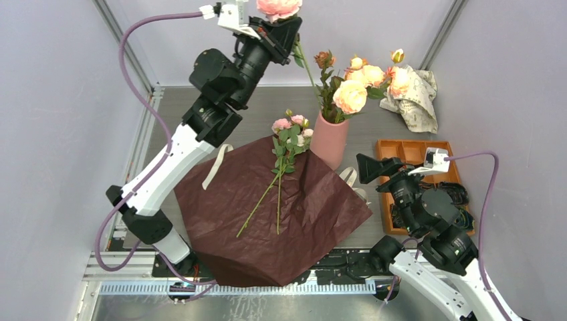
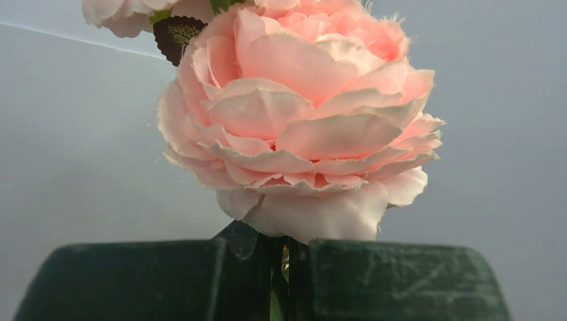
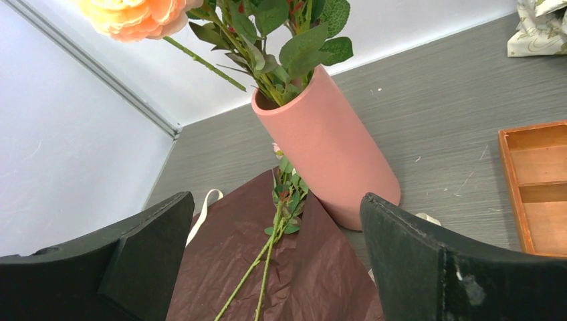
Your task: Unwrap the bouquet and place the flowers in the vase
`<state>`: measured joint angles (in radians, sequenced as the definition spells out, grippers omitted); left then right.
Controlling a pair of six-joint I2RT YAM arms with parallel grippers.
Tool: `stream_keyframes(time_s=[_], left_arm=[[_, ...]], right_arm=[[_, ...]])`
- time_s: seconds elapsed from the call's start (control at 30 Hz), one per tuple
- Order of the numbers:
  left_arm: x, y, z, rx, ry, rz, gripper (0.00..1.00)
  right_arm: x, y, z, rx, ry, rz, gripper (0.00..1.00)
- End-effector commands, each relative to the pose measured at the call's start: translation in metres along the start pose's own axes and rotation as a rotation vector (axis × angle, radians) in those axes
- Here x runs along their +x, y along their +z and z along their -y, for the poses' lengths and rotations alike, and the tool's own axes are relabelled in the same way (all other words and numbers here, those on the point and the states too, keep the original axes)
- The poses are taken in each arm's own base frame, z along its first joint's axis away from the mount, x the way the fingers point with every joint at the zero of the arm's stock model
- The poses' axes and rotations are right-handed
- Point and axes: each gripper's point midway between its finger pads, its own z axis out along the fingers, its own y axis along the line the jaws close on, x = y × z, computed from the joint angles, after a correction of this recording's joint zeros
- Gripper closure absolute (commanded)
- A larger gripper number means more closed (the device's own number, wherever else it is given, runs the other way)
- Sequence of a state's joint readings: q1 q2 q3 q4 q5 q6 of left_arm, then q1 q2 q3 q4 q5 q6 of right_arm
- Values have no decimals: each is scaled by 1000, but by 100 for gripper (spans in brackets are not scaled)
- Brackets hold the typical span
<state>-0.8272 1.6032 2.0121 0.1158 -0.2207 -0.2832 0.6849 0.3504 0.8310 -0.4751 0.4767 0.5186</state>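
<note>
The dark red paper (image 1: 267, 221) of the bouquet lies spread flat on the table, with several small pink flowers (image 1: 289, 134) on two long stems resting on it. The salmon vase (image 1: 329, 140) stands at the paper's far corner and holds several peach blooms (image 1: 351, 95). High above it, my left gripper (image 1: 282, 28) is shut on the stem of a large pink rose (image 2: 301, 120), just under the bloom; the stem slants down toward the vase. My right gripper (image 1: 366, 167) stands open to the right of the vase (image 3: 327, 147), nothing between its fingers (image 3: 414, 261).
A cream ribbon (image 1: 215, 167) trails off the paper's left edge. Crumpled cream printed paper (image 1: 418, 97) lies at the back right. An orange compartment tray (image 1: 414, 157) sits under my right arm. Walls close in on both sides.
</note>
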Motion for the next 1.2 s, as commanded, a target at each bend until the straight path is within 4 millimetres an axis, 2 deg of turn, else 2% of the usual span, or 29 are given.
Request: stream_keyframes(time_s=[0.0,0.23,0.4,0.9,1.17], left_arm=[[-46,6,29,85,-26,149,99],[-37,11,33,91,-50,130,99],[-14,15,31,83,-63,79,99],[104,22,17,57,-105,-141,98],[166,17,11,28,-94,-269,97]], right_arm=[[-12,-4,2,9,8,50,1],[-13,-4,4,11,-7,57,1],[-12,-4,4,8,-5,56,1],[-9,-6,7,9,3,54,0],[-7,-5,7,8,2,50,1]])
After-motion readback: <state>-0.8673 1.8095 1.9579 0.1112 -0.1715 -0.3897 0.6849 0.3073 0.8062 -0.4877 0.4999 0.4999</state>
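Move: The left hand, high up with a pink-rose stem pinched just under the bloom, is bound for the vase, whose middle lies about 8 cm ahead, 15 cm to the right and some 48 cm below. The blossoms already in the vase stand roughly 2 cm ahead, 19 cm right and 14 cm down; the heads of the flowers left on the paper lie 19 cm ahead, 3 cm right, 59 cm below. From the right hand the vase is about 21 cm ahead, 6 cm left, 20 cm down. Keeping its pinch under the pink bloom, the left hand feeds the hanging stem towards and down into the vase mouth. It slips about 3 cm right, all but pauses, then sinks some 13 cm while carrying on right and slightly forward, to about 10 cm right in all, the fingers tipping down from their upward slant by around 15 degrees. ##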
